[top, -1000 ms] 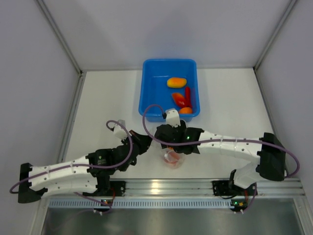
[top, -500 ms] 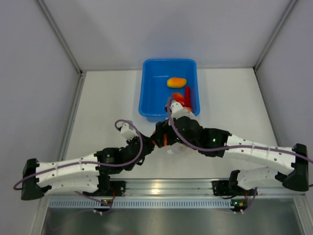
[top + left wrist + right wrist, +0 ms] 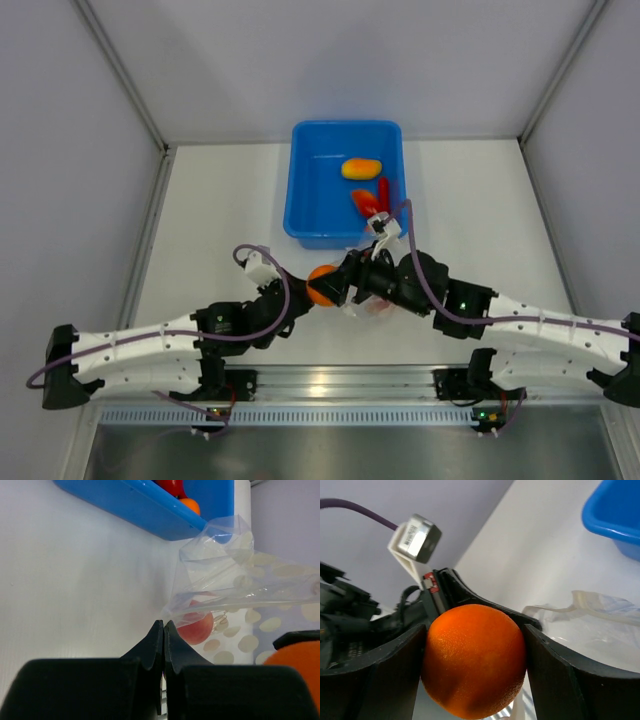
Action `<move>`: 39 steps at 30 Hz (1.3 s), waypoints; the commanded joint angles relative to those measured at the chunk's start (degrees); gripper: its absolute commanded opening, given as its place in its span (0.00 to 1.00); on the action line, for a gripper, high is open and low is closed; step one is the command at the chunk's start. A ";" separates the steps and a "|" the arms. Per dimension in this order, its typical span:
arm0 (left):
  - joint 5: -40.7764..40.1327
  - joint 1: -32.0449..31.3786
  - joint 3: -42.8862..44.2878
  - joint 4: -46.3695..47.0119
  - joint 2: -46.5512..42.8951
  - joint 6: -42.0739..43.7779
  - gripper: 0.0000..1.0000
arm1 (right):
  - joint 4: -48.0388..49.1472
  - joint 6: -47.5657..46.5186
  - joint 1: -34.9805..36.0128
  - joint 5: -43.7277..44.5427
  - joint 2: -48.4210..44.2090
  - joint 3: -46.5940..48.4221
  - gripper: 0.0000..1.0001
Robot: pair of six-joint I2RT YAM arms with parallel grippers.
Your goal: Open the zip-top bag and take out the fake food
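The zip-top bag, clear with white dots, is stretched up from one corner, and my left gripper is shut on that corner. A pink-red fake fruit still lies inside it. My right gripper is shut on an orange fake fruit, held just beside the left gripper and above the bag. In the top view the orange hangs left of the bag, with the left gripper right next to it.
The blue tub stands behind the bag and holds a yellow-orange piece and red pieces. Its near wall is close to the bag's top. Grey walls close in the table on both sides and at the back.
The right gripper has come up out of the bag with the orange and swung left toward the left gripper. The left gripper stays shut on the bag's corner, slightly shifted.
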 commanded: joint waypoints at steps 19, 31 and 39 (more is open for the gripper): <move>-3.74 0.02 0.59 -0.67 -1.92 -1.67 0.00 | 43.52 30.73 -1.58 -25.71 7.99 1.27 0.29; -2.95 -0.07 -2.32 -0.85 -6.75 -0.53 0.00 | 7.27 9.72 -29.07 -25.70 6.22 20.16 0.30; -2.25 -0.07 -1.00 -0.85 -8.69 3.25 0.00 | -7.92 -4.50 -42.01 -15.26 23.61 29.74 0.34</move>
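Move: The right hand already holds the fake orange; the blue bin it is headed for has its middle some 37 cm ahead, 6 cm to the right and 21 cm lower. In the bin, the red pepper lies about 4 cm nearer and 5 cm right of that middle. The bag's body sits roughly 5 cm ahead of this hand, 10 cm right and 18 cm lower. From the left hand, shut on the bag's rim, the bin is about 34 cm ahead, 10 cm right, 13 cm down. Right hand keeps the orange, backs 6 cm while rising, then swings 28 cm forward and right towards the bin. ##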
